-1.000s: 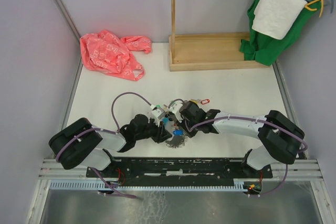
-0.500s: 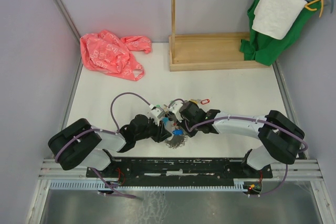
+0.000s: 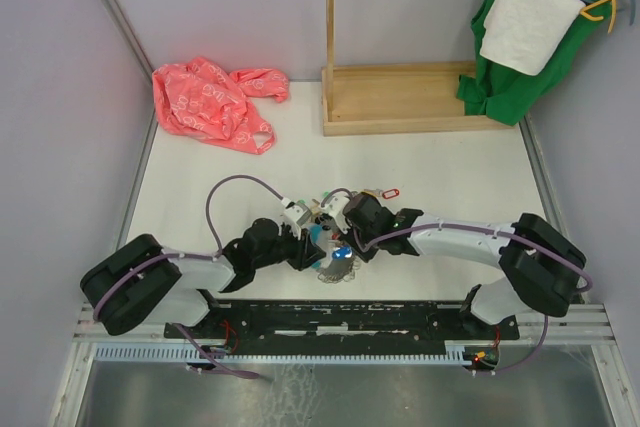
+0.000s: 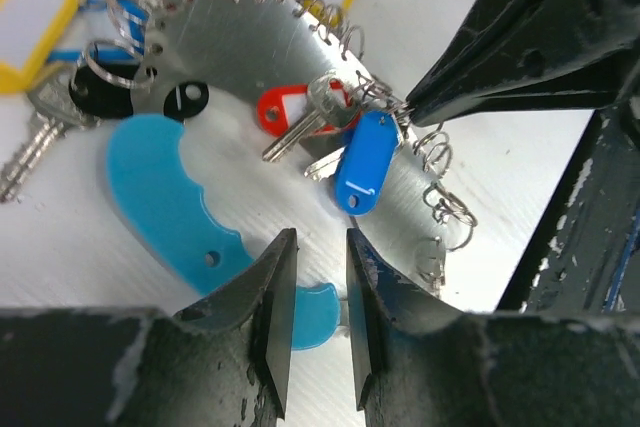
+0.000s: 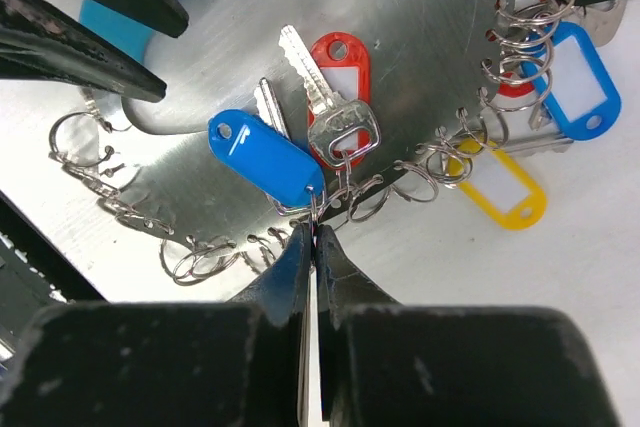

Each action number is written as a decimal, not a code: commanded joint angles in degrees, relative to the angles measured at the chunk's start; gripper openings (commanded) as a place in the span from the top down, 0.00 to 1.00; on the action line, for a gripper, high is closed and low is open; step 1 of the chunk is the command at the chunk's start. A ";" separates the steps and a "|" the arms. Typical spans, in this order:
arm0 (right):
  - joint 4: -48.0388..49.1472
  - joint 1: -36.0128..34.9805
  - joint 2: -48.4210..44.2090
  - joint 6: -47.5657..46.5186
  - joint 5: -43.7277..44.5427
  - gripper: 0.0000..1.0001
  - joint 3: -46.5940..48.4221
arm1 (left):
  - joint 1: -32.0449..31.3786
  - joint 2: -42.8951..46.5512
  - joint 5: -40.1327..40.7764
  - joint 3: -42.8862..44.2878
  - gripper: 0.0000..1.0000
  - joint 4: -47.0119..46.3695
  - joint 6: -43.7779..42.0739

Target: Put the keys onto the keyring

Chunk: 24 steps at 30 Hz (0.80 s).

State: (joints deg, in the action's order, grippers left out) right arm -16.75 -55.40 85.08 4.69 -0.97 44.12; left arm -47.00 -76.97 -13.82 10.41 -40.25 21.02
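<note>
The keyring (image 4: 230,57) (image 3: 335,269) is a flat silver plate with a light-blue handle (image 4: 165,197) and small split rings along its edge. It lies between both arms. My left gripper (image 4: 318,247) is part open at the tip of the blue handle. My right gripper (image 5: 314,232) is shut on the split ring of a blue-tagged key (image 5: 268,157), at the plate's rim. A red-tagged key (image 5: 340,67) lies on the plate beside it. Other keys with yellow (image 5: 497,187), blue (image 5: 580,87) and red tags hang from the rim rings.
A pink plastic bag (image 3: 210,102) lies at the far left. A wooden stand (image 3: 400,97) sits at the back. A green cloth and white towel (image 3: 525,37) hang at the far right. One red-tagged key (image 3: 388,193) lies loose beyond the right gripper.
My right gripper has closed onto the blue-tagged key's split ring. The left arm's elbow has swung a little to the left; its gripper is still part open.
</note>
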 commanded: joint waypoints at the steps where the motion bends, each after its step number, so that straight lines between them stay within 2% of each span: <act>1: -0.10 0.02 -3.85 -3.83 -0.59 0.97 1.30 | -0.10 4.70 -2.33 -0.45 0.67 -4.36 -6.02; 10: 0.07 0.01 -9.85 -16.99 -5.80 0.99 1.51 | -0.11 2.19 -11.02 -1.00 0.65 -20.53 -14.12; 17: 5.38 0.01 -17.34 -28.00 -13.51 0.99 -3.93 | -0.10 1.38 -15.67 -0.79 0.63 -23.34 -22.21; 24: 8.72 -0.01 -20.39 -33.23 -15.46 0.99 -6.85 | -0.11 1.34 -18.25 -0.95 0.62 -26.00 -26.86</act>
State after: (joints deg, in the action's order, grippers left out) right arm -13.08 -55.40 66.28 -23.57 -13.91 37.50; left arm -47.00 -75.48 -28.40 9.32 -60.62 0.75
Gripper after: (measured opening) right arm 0.015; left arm 0.374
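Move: From the left hand, its fingers part open, the blue tag lies about 5 cm to the right, level fore and aft and roughly 1 cm lower. The red tag with its silver key is some 5 cm right and 3 cm farther out, and the turquoise handle about 3 cm straight ahead. The right hand's shut fingers are already at the blue tag's ring on the keyring's rim; the tag is some 3 cm to their left and 1 cm farther out. The right hand keeps its pinch on the blue tag's ring and lifts nearly 7 cm, easing about 2 cm back late on, while its wrist turns some 30 degrees counter-clockwise and draws the keyring's rim up with it. The left hand rises alongside by about 8 cm and works about 3 cm rightward, closing in on the hanging blue tag as its fingertips swing up towards level, the fingers staying part open around where the tag hangs, with no grip taken. ##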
